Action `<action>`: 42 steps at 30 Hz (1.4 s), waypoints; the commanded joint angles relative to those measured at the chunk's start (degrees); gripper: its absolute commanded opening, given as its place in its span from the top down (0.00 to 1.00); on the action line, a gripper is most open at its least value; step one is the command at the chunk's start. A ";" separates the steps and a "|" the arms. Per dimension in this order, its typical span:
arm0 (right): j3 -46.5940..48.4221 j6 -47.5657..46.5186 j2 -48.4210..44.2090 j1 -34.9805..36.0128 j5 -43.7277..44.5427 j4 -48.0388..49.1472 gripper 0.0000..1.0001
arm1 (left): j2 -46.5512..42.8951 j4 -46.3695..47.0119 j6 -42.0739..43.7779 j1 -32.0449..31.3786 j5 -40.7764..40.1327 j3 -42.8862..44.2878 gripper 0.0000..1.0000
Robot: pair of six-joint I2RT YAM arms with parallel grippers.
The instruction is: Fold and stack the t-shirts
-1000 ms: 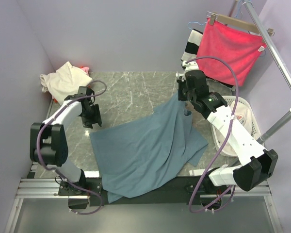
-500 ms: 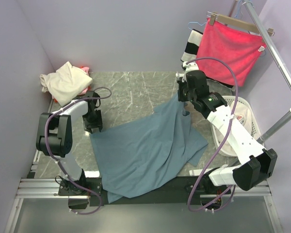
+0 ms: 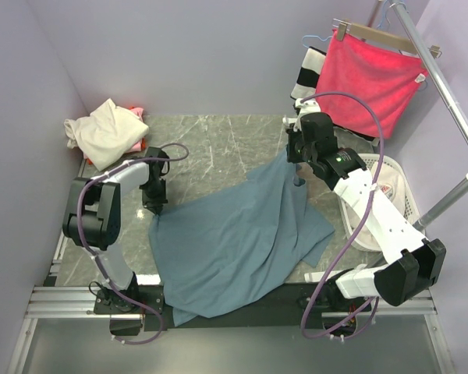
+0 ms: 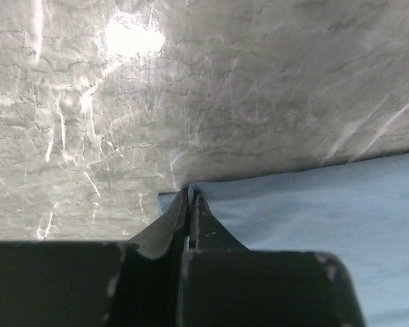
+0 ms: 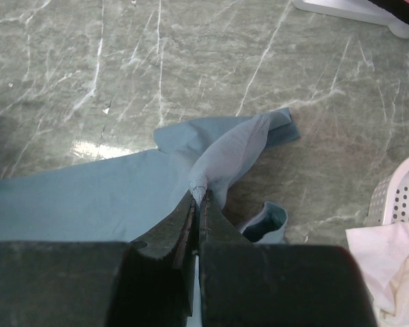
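A dusty blue-grey t-shirt (image 3: 234, 241) lies spread over the marble table (image 3: 210, 144) and hangs over its near edge. My left gripper (image 3: 156, 207) is shut on the shirt's far left corner, and the left wrist view shows that corner pinched at the fingertips (image 4: 189, 195) with the blue cloth (image 4: 313, 218) running off to the right. My right gripper (image 3: 297, 161) is shut on a bunched fold at the shirt's far right, lifted off the table (image 5: 198, 194). A cream t-shirt (image 3: 105, 132) lies crumpled at the back left with a pink one (image 3: 135, 114) peeking out behind it.
A white laundry basket (image 3: 357, 234) at the right holds a white t-shirt with red print (image 3: 386, 187). A bright pink-red towel (image 3: 370, 74) and a striped cloth (image 3: 306, 74) hang at the back right by a metal rail (image 3: 452, 101). Walls close the left and back.
My left gripper moved down to the blue-grey shirt's left corner and shut on it. The right arm kept its grip and place.
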 commanded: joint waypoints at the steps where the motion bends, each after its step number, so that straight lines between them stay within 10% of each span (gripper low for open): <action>1: -0.13 0.01 -0.11 -0.69 0.21 1.58 1.00 | 3.68 0.94 -0.52 -0.97 1.51 -1.48 0.99; 17: 1.80 -0.87 -17.51 -0.87 10.85 2.11 1.00 | -14.08 -10.04 2.02 3.25 -13.61 45.63 0.99; 36: -13.04 6.16 -9.36 11.51 -30.20 -17.04 0.99 | -25.77 -7.58 -2.28 3.08 3.17 3.28 0.99; 38: -13.75 7.21 -8.12 12.84 -26.97 -18.28 0.67 | -24.54 -7.06 -2.55 2.64 3.26 1.88 0.99; 42: -10.95 9.85 -3.99 12.58 -5.80 -17.94 0.39 | -20.68 -5.83 -2.02 1.76 2.64 2.66 0.99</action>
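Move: The left hand already pinches the blue t-shirt's left corner just above the table; the middle of the shirt spreads some 14 cm back and 21 cm to the right of it, and the white cloth pile stands about 25 cm ahead and 15 cm left. The right hand already holds the shirt high, its middle roughly 21 cm back, 19 cm left and 24 cm below; the laundry basket sits about 26 cm right, 5 cm back and 22 cm below. Keeping its pinch on the corner, the left hand whips up about 37 cm and some 13 cm forward, its fingers swinging from straight down to well forward, then drops back to end nearly over its start, about 11 cm higher. The right hand rises 12 cm while drawing back, then swings down about 22 cm towards the table, back and to the left with its fingers tipping down some 30 degrees, and opens about halfway at the end around the shirt's edge. ##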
